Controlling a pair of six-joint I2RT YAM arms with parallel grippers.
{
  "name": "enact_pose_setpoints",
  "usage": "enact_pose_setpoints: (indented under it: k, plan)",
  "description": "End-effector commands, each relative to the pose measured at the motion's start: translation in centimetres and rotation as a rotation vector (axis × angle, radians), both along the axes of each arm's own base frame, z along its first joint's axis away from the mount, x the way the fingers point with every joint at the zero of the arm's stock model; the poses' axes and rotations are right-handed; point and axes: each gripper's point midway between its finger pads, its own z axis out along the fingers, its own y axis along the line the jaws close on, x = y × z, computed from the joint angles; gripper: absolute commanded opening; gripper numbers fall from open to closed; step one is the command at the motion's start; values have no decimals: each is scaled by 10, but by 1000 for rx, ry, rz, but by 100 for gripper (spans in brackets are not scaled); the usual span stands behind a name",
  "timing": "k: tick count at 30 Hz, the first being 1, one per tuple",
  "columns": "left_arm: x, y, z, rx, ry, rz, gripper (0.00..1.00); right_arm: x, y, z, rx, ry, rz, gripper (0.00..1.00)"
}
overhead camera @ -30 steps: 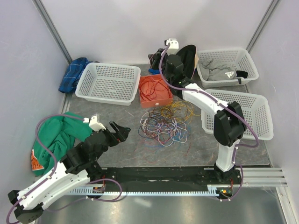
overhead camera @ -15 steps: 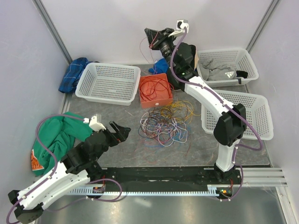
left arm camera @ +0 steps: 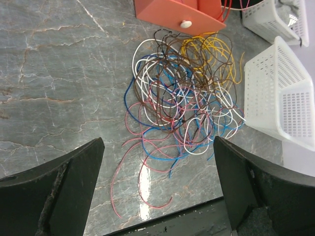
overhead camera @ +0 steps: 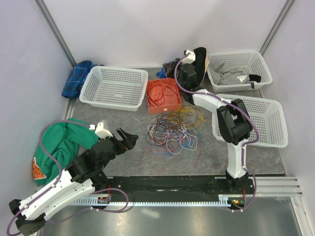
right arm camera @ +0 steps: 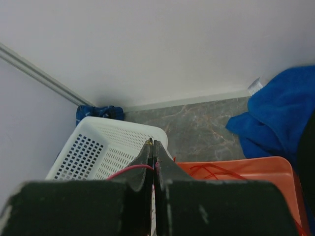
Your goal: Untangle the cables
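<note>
The cables [overhead camera: 172, 129] lie in a loose tangle of red, blue, white, yellow, brown and purple wires mid-table; they also show in the left wrist view [left arm camera: 182, 98]. More red wire is coiled in the orange box [overhead camera: 173, 105]. My right gripper [overhead camera: 169, 65] is behind that box, its jaws shut [right arm camera: 153, 147] on a thin red wire [right arm camera: 129, 169]. My left gripper [overhead camera: 127, 139] is open and empty, left of the tangle and above the table; its fingers [left arm camera: 54, 191] frame loose pink and blue strands.
A white basket [overhead camera: 114, 87] stands left of the orange box. Two white baskets [overhead camera: 256, 120] stand at the right, the far one [overhead camera: 238, 69] holding grey cloth. Blue cloth [overhead camera: 78, 76] lies back left, more [right arm camera: 280, 108] behind the box, and green cloth [overhead camera: 61, 142] at the left.
The right arm lifted high with the red wire half a second ago, then came back down behind the orange box. The left arm has not moved.
</note>
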Motion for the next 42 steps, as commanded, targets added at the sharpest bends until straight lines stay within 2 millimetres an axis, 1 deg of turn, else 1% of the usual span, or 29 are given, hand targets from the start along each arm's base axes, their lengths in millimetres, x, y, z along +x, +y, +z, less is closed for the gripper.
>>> enact_pose_setpoints:
  k: [1,2,5,6,9,10,11,12,14,15,16,17,18,21,23,24,25,26,27,29,30,32,33,36,38,41,42]
  plan:
    - [3,-6,2,-47,2,15,100,-8,14,25,37,-87,59,0]
    - [4,-6,2,-48,1,15,99,-9,15,27,48,-89,66,0]
    - [4,-7,2,-48,0,14,100,-17,22,53,113,-136,108,0]
    - [5,-7,2,-45,-1,16,100,-20,25,68,131,-165,120,0]
    - [6,-8,1,-44,0,15,100,-37,42,105,205,-248,215,0]
    - [5,-8,1,-43,2,14,100,-47,47,124,243,-315,273,0]
    - [6,-9,1,-46,1,12,100,-53,51,134,274,-341,307,0]
    - [5,-9,0,-42,5,10,100,-57,54,150,329,-361,342,0]
    - [5,-9,1,-46,3,10,100,-64,62,168,355,-388,403,0]
    - [5,-8,0,-43,3,9,100,-66,64,190,374,-425,420,0]
    - [4,-8,2,-50,-1,10,100,-66,68,194,368,-418,436,0]
    - [4,-8,1,-51,-3,11,100,-67,70,202,370,-427,446,0]
    - [4,-7,1,-53,-4,14,100,-68,71,216,377,-454,456,0]
    - [4,-7,1,-58,-5,15,100,-68,74,226,381,-471,475,0]
    - [4,-7,1,-59,-3,17,100,-66,73,223,382,-478,471,0]
    - [3,-7,0,-60,-2,13,100,-61,74,212,381,-460,470,0]
    - [3,-8,0,-60,0,10,100,-60,75,208,397,-452,477,0]
    - [3,-7,-1,-59,1,10,100,-55,72,199,400,-440,472,0]
    - [2,-8,0,-63,0,7,100,-47,74,176,398,-401,467,0]
    - [2,-7,-1,-61,2,7,100,-39,70,154,401,-372,457,0]
    - [2,-7,0,-64,-1,7,100,-32,71,130,391,-329,447,0]
    - [2,-6,0,-63,-4,7,100,-26,70,109,378,-302,440,0]
    - [2,-6,-1,-60,-4,8,100,-21,71,88,365,-267,432,0]
    - [2,-6,-2,-56,-1,8,100,-14,71,53,338,-216,419,0]
    - [2,-6,-3,-53,0,9,100,-9,69,35,325,-190,407,0]
    - [3,-5,-3,-52,0,14,99,-8,66,8,297,-148,392,0]
    - [3,-5,-4,-49,0,15,100,-8,66,3,286,-140,388,0]
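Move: The right hand, holding the red cable, has the red box about 9 cm back, 2 cm to its right and some 21 cm below. From that hand the blue cloth lies about 5 cm ahead and 5 cm right, the left white basket 6 cm back and 21 cm left, and the cable pile 27 cm back and 7 cm right, all well below. From the idle left hand the red box is about 27 cm ahead, 14 cm right and 13 cm lower. Right hand, still pinching the red cable, rises some 23 cm and sinks back, ending about 7 cm left. ##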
